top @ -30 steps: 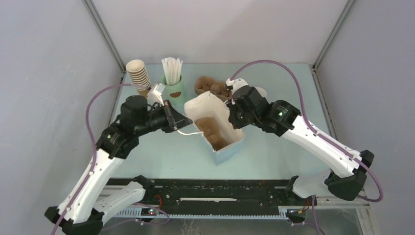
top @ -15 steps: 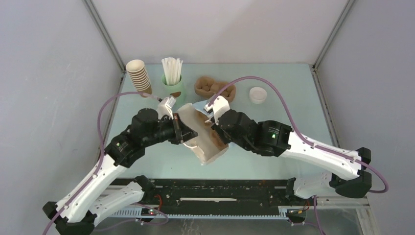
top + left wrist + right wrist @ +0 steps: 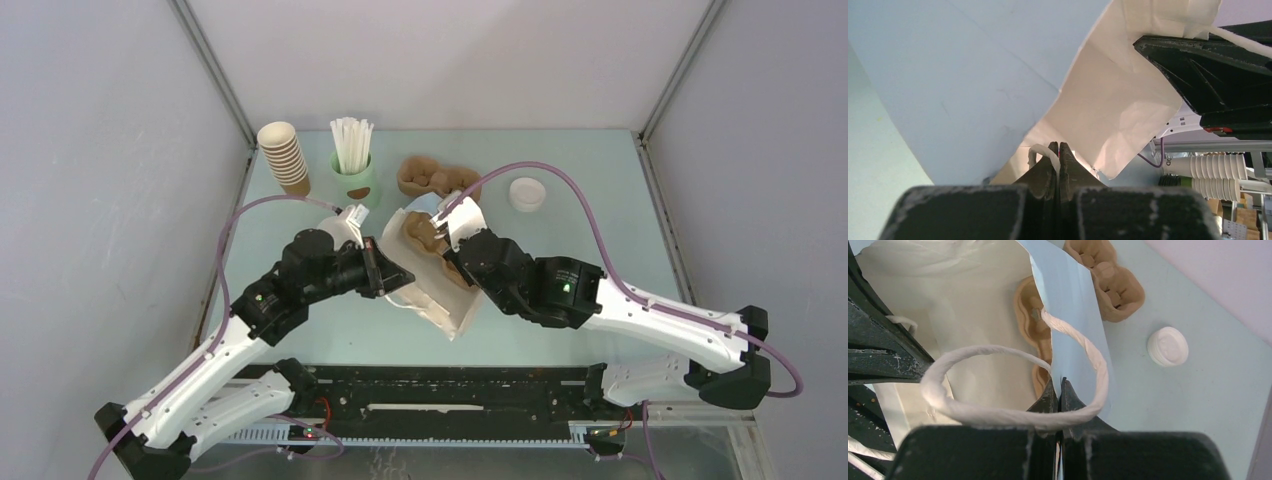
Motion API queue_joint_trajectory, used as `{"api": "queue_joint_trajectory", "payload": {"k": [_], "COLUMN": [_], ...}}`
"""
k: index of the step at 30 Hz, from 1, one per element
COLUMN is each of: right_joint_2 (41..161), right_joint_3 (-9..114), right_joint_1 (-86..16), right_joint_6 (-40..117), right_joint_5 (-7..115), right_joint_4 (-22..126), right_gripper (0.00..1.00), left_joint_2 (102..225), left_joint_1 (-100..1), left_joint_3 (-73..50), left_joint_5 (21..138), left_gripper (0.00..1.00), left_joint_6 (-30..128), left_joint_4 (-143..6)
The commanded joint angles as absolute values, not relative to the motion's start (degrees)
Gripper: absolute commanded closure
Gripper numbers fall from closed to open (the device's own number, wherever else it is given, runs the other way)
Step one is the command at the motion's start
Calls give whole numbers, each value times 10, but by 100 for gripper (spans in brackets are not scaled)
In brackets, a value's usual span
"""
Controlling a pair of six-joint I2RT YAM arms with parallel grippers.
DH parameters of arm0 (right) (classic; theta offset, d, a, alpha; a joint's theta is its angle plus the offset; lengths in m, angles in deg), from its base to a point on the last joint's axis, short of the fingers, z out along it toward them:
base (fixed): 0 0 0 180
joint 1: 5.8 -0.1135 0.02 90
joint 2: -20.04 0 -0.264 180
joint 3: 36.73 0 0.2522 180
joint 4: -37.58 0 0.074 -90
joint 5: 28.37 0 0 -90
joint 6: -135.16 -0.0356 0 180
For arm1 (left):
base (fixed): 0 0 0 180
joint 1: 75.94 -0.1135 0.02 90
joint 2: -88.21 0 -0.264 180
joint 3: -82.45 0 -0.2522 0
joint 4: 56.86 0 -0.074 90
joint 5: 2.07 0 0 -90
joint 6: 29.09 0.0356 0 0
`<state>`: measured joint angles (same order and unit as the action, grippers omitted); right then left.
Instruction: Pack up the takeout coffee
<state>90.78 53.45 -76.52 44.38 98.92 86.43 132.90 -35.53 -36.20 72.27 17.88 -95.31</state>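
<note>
A paper bag (image 3: 452, 312), pale blue outside and white inside, hangs tilted between both grippers at the table's middle. A brown pulp carrier (image 3: 424, 236) lies inside it. My left gripper (image 3: 1059, 146) is shut on the bag's white cord handle (image 3: 1040, 152) at the left rim. My right gripper (image 3: 1060, 382) is shut on the bag's blue paper rim (image 3: 1075, 305), with the other handle loop (image 3: 998, 412) draped across its fingers. Of the takeout coffee, only a round white lid (image 3: 527, 193) shows at the back right, apart from both grippers; no cup body shows under it.
A second pulp carrier (image 3: 437, 176) sits behind the bag. A stack of lidless brown cups (image 3: 284, 156) and a mint-green cup of white straws (image 3: 352, 170) stand at the back left. Grey walls close in left, right and behind.
Both grippers have changed the bag's tilt at the table's middle. The right arm has moved off the white lid, which now shows.
</note>
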Motion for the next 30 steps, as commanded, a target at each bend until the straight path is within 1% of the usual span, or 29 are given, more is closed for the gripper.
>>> {"api": "queue_joint_trajectory", "payload": {"k": [1, 6, 9, 11, 13, 15, 17, 19, 22, 25, 27, 30], "right_joint_2": [892, 893, 893, 898, 913, 936, 959, 978, 982, 975, 971, 986], "right_joint_3": [539, 539, 558, 605, 693, 800, 890, 935, 914, 824, 748, 632], "right_joint_1": [-792, -804, -806, -807, -808, -791, -745, -704, -653, -597, -580, -572], "right_joint_6": [441, 412, 409, 410, 402, 366, 315, 276, 236, 224, 226, 239], "right_joint_5": [1068, 1099, 1116, 1115, 1099, 1053, 947, 830, 707, 627, 622, 636], "right_joint_4": [831, 857, 871, 915, 1001, 1106, 1191, 1247, 1260, 1234, 1189, 1106], "right_gripper": [100, 100, 100, 100, 100, 100, 100, 100, 100, 100, 100, 100], "left_joint_2": [1333, 1334, 1351, 1377, 1398, 1405, 1408, 1412, 1412, 1398, 1384, 1377], "left_joint_1": [-352, -353, -353, -354, -353, -353, -352, -353, -362, -392, -433, -486], "left_joint_3": [-356, -342, -311, -256, -192, -141, -100, -70, -80, -149, -233, -366], "left_joint_5": [719, 734, 739, 733, 694, 677, 681, 683, 675, 675, 661, 657], "left_gripper": [100, 100, 100, 100, 100, 100, 100, 100, 100, 100, 100, 100], "left_joint_6": [181, 188, 189, 181, 163, 123, 86, 50, -12, -57, -79, -62], "left_joint_4": [-937, -944, -950, -972, -973, -961, -958, -960, -955, -958, -945, -884]}}
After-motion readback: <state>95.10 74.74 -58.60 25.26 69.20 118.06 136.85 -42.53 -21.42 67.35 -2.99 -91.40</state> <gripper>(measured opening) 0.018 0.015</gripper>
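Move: My left hand already pinches the bag's cord handle, and my right its rim and handle. The cup carrier inside the tilted bag lies about 12 cm ahead, 6 cm right and 14 cm below my left hand; from my right hand, about 8 cm ahead, 2 cm left and 19 cm below. The spare carrier stands on the table some 26 cm ahead of my right hand and 1 cm left; the lid stack, 24 cm ahead and 21 cm right. I keep both grips and toss the bag: after almost holding still while my right hand eases slightly right, both hands jerk up, the left about 19 cm, the right some 12 cm. Then I drop them again, my right nearly to its starting height, a little to the right, its fingers tipping down some 30 degrees, my left by only about 6 cm as its left side rolls down. ##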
